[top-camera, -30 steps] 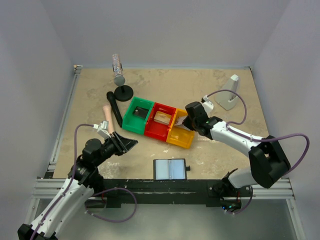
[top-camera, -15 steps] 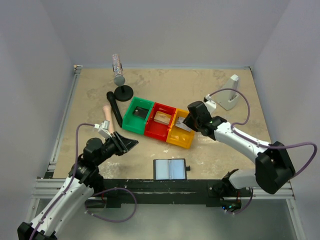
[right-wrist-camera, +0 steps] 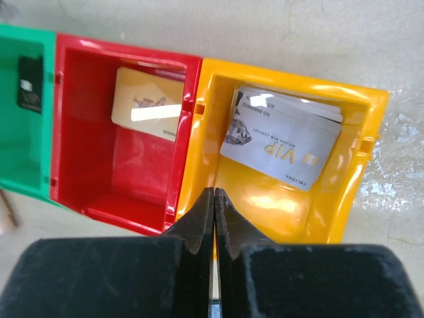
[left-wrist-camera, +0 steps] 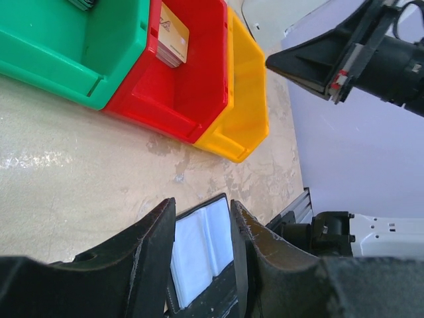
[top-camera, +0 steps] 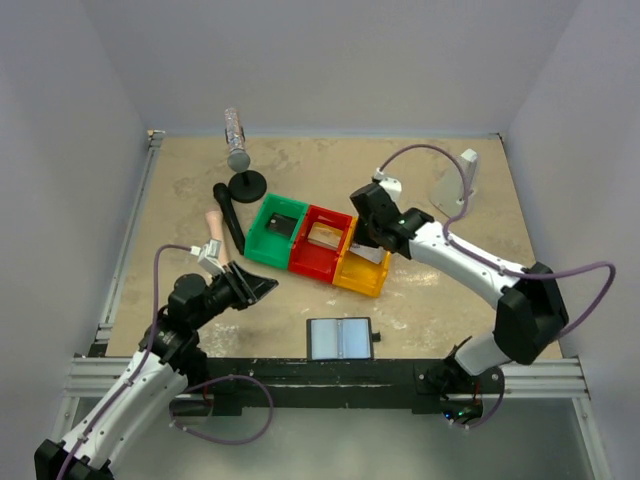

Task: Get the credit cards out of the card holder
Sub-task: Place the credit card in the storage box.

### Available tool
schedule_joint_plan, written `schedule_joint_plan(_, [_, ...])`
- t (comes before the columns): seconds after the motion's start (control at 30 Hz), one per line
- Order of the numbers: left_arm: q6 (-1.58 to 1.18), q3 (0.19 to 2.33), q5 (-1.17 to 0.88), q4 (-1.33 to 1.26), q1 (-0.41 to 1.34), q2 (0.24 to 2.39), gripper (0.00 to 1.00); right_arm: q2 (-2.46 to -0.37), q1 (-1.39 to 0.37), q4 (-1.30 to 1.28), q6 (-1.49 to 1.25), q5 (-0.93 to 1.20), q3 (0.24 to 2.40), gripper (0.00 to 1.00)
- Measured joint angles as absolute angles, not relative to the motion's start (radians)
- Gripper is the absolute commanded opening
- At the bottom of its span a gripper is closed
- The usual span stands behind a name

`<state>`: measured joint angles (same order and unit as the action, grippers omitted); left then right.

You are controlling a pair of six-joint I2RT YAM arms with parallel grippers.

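Observation:
The card holder [top-camera: 340, 338] lies open and flat near the front edge, its two glossy grey-blue panels facing up. It also shows between my left fingers in the left wrist view [left-wrist-camera: 199, 248]. My left gripper [top-camera: 265, 287] [left-wrist-camera: 202, 203] is open and empty, low over the table to the holder's left. My right gripper [top-camera: 366, 243] [right-wrist-camera: 214, 191] is shut, with nothing seen in it, above the yellow bin [right-wrist-camera: 291, 199]. Silver VIP cards [right-wrist-camera: 281, 149] lie in that bin. A gold card [right-wrist-camera: 147, 103] lies in the red bin [top-camera: 312, 262]. A black card [right-wrist-camera: 30, 83] lies in the green bin [top-camera: 262, 243].
The three bins stand in a slanted row mid-table. A grey cylinder on a black stand [top-camera: 240, 160], a black handle [top-camera: 230, 215] and a tan handle [top-camera: 213, 228] lie at the back left. A white object [top-camera: 458, 188] stands at the back right.
My right gripper has moved left and back a little and risen, still over the yellow bin. The left arm, bins and card holder have not moved.

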<state>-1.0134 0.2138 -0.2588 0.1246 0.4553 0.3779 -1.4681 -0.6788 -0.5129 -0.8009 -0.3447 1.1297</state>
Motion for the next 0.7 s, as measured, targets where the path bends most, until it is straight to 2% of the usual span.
schedule_joint_plan(0.2, [-1.014, 0.205, -0.263, 0.117, 0.455, 0.379, 0.43, -1.614, -0.725, -0.584, -0.747, -0.344, 1.157, 0.00])
schedule_joint_plan(0.7, [-0.984, 0.234, -0.255, 0.216, 0.456, 0.305, 0.43, -1.735, -0.710, -0.606, -0.755, -0.323, 1.114, 0.00])
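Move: The silver VIP cards lie in the yellow compartment, about 12 cm below the shut right fingers, some 2 cm ahead and 3 cm right. The gold cards in the red compartment are about 10 cm left of them and 2 cm farther out. The open card holder is some 19 cm back from the right hand and 4 cm left. From the left hand, the VIP cards are about 10 cm ahead, 22 cm right and 12 cm down. Fingers still shut, the right hand sinks about 11 cm into the yellow compartment, backing slightly and tipping down. ##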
